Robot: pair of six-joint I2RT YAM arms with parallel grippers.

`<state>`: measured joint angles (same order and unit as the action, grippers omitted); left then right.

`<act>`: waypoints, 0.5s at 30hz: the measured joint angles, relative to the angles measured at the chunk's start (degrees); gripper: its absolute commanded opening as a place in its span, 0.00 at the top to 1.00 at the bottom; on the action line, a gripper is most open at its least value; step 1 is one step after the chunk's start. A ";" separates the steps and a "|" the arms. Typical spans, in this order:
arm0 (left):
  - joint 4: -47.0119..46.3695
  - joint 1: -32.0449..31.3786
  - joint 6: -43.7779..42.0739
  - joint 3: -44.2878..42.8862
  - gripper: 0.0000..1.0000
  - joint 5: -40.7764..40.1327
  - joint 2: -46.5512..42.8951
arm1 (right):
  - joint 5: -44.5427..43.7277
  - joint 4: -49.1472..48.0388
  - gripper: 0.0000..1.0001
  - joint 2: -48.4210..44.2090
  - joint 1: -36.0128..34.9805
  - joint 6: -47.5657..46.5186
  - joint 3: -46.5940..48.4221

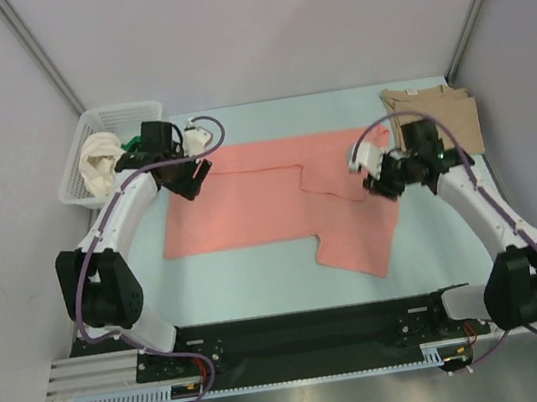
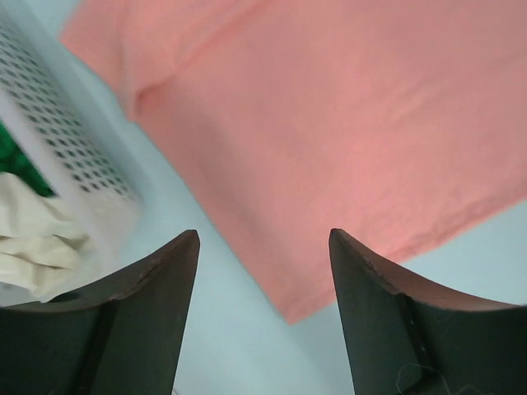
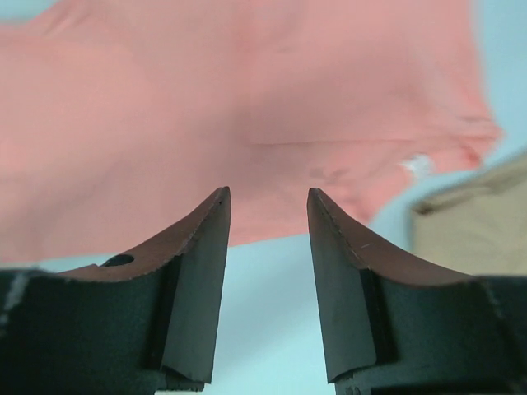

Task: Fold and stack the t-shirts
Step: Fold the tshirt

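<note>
A large salmon-pink t-shirt [image 1: 268,196] lies spread on the pale blue table, with a flap folded over on its right side. Above the shirt's far-left corner my left gripper [image 1: 189,177] hangs open with nothing between its fingers; the left wrist view shows the pink cloth [image 2: 346,123] past the gripper [image 2: 263,234]. My right gripper [image 1: 379,179] stands open and empty over the shirt's right edge, and the pink cloth [image 3: 247,107] lies just beyond it [image 3: 268,191]. A tan t-shirt [image 1: 438,115] lies folded at the far right [image 3: 469,214].
A white lattice basket [image 1: 105,119] stands at the far left and holds a cream-white shirt [image 1: 99,161] and a green one [image 1: 130,141]. In the left wrist view the basket wall [image 2: 66,156] is close to my left fingers. Grey walls enclose the table.
</note>
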<state>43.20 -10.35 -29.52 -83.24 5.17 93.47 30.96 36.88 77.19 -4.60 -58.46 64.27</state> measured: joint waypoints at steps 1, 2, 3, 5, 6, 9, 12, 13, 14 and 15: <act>0.13 0.00 0.20 2.10 0.30 0.48 -0.90 | -0.02 0.98 0.52 -2.82 -1.88 -2.38 -3.85; 0.37 0.00 0.46 4.20 0.30 0.79 -1.60 | -0.11 2.58 0.52 -5.38 -3.67 -4.22 -7.65; 0.37 0.00 0.59 6.25 0.30 0.98 -2.10 | -0.22 3.65 0.51 -7.10 -4.98 -5.11 -10.47; 0.33 0.00 0.63 11.28 0.32 0.94 -3.39 | -1.03 6.08 0.51 -10.82 -7.98 -6.54 -15.91; 0.39 0.00 0.61 12.70 0.32 0.87 -3.76 | -1.64 7.15 0.51 -12.39 -9.79 -6.73 -17.68; 0.46 0.02 0.42 16.85 0.34 0.59 -5.38 | -3.15 8.98 0.51 -15.76 -14.32 -6.47 -19.21; -0.50 0.02 -0.22 21.46 0.34 -0.02 -7.89 | -4.66 9.35 0.51 -19.12 -18.67 -6.08 -20.39; -0.72 0.02 -0.55 23.30 0.34 -0.44 -8.92 | -5.18 9.29 0.51 -20.15 -19.65 -6.10 -21.31; -0.98 0.04 -0.94 25.29 0.34 -0.85 -9.97 | -5.88 9.33 0.51 -21.18 -20.50 -6.23 -22.58; -1.16 0.09 -1.14 26.62 0.34 -1.25 -10.69 | -6.49 9.35 0.50 -21.81 -20.98 -6.51 -23.69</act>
<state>42.04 -10.26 -30.65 -56.62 3.92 82.78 24.47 46.24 55.37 -25.58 -64.97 40.58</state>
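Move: The shirt's near left hem corner lies about 10 cm back and 9 cm to the left of my left hand, some 15 cm below; the laundry basket's middle is 21 cm ahead and 22 cm left of that hand. From my right hand, the tip of the near sleeve is about 18 cm back, 1 cm left and 15 cm down. That sleeve's other corner is 11 cm back and 20 cm left, the collar label 19 cm ahead and 8 cm right. I draw both open hands back over the shirt and down, clear of the cloth. My right goes about 16 cm back and 8 cm down, easing left and turning some 20 degrees counter-clockwise, to above the near sleeve's tip; my left goes roughly 11 cm back and 9 cm down towards the near hem corner, tipping its fingers more steeply down. ##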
